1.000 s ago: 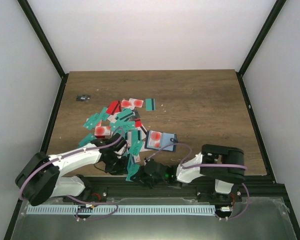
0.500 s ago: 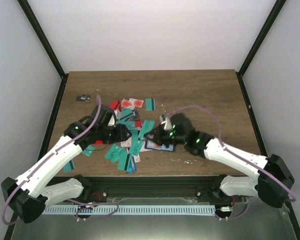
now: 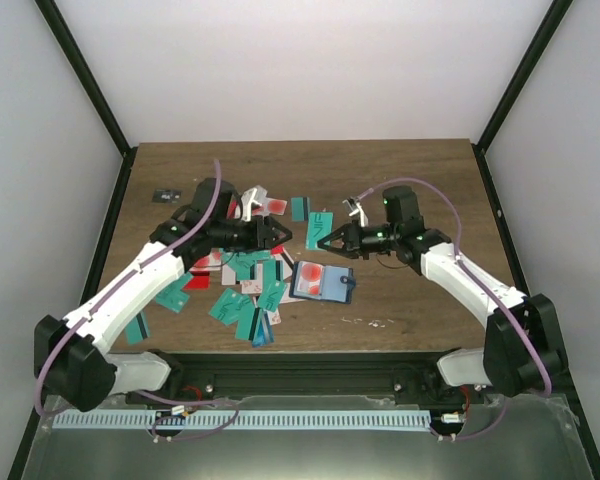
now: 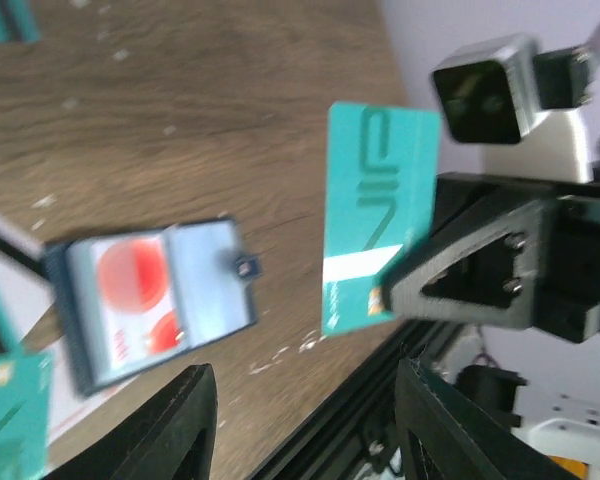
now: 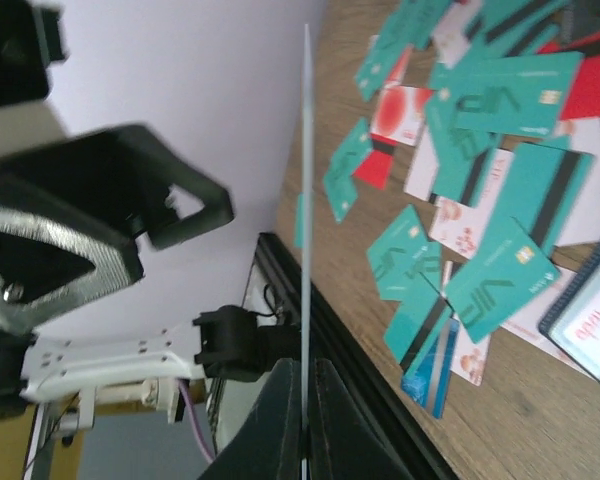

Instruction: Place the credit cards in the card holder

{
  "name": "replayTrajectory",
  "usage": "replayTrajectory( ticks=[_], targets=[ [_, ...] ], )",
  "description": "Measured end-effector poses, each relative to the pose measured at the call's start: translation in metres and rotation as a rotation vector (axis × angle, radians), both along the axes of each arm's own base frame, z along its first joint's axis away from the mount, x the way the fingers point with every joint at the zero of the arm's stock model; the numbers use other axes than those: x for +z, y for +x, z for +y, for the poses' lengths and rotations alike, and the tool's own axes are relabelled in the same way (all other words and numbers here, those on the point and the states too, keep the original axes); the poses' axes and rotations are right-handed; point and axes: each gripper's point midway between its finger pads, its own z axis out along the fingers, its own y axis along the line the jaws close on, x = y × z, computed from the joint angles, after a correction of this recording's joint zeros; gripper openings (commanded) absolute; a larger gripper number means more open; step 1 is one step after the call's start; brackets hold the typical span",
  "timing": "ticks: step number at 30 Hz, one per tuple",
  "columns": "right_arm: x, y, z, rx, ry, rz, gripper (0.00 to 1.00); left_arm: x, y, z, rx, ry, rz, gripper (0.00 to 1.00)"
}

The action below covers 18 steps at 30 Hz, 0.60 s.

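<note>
My right gripper (image 3: 326, 238) is shut on a teal credit card (image 3: 320, 224), held upright above the table. From the right wrist that card (image 5: 306, 180) shows edge-on, pinched at the right gripper (image 5: 306, 370). My left gripper (image 3: 277, 232) faces it, open, fingers just short of the card. In the left wrist view the teal card (image 4: 375, 215) stands ahead of the left gripper (image 4: 305, 385), with nothing between its fingers. The card holder (image 3: 322, 283) lies open below them, red-blotched cards inside; it also appears as the card holder (image 4: 150, 300) from the left wrist. Several credit cards (image 3: 242, 285) lie scattered to its left.
A tiny black-grey object (image 3: 166, 195) lies near the table's far left corner. Two loose cards (image 3: 300, 208) rest behind the grippers. The black rail (image 3: 330, 358) runs along the table's near edge. Bare wood (image 3: 420, 185) spreads over the right half.
Both arms have risen from the table's near edge to the middle and now face each other. The left gripper's fingers have spread; the teal card sits in the right gripper.
</note>
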Motion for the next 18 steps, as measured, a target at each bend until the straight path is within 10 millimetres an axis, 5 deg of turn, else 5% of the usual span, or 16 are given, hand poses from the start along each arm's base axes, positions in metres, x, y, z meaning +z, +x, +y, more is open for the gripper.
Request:
replayTrajectory(
  ticks=[10, 18],
  targets=[
    [0.031, -0.015, 0.005, 0.160, 0.145, -0.100, 0.01, 0.029, 0.039, -0.019, -0.092, -0.315, -0.023, 0.50],
    [0.048, -0.013, 0.010, 0.207, 0.196, -0.128, 0.01, 0.042, 0.029, -0.032, -0.224, -0.445, -0.009, 0.47]
  ],
)
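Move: The teal card is still pinched by the right hand, its middle some 3 cm ahead and 1 cm left of that hand; the half-open left gripper waits about 10 cm to the right hand's left and a little above. From the left hand, the held card is about 9 cm right, 2 cm ahead and 2 cm lower. The card holder lies straight below the right hand, roughly 21 cm down; the card pile lies 7 cm left of the left hand, 3 cm ahead and 22 cm below. The left hand closes in on the held teal card, rising about 4 cm while going some 3 cm forward and as much to the right, the forward part easing back slightly near the end; its fingers stay about half open and swing up by some 25 degrees from a steep downward slant towards level, so their gap lines up with the card's edge. The right hand keeps its pinch and lifts the card about 5 cm, drifting slightly back and left as its fingertips tip up and turn a little counter-clockwise. ##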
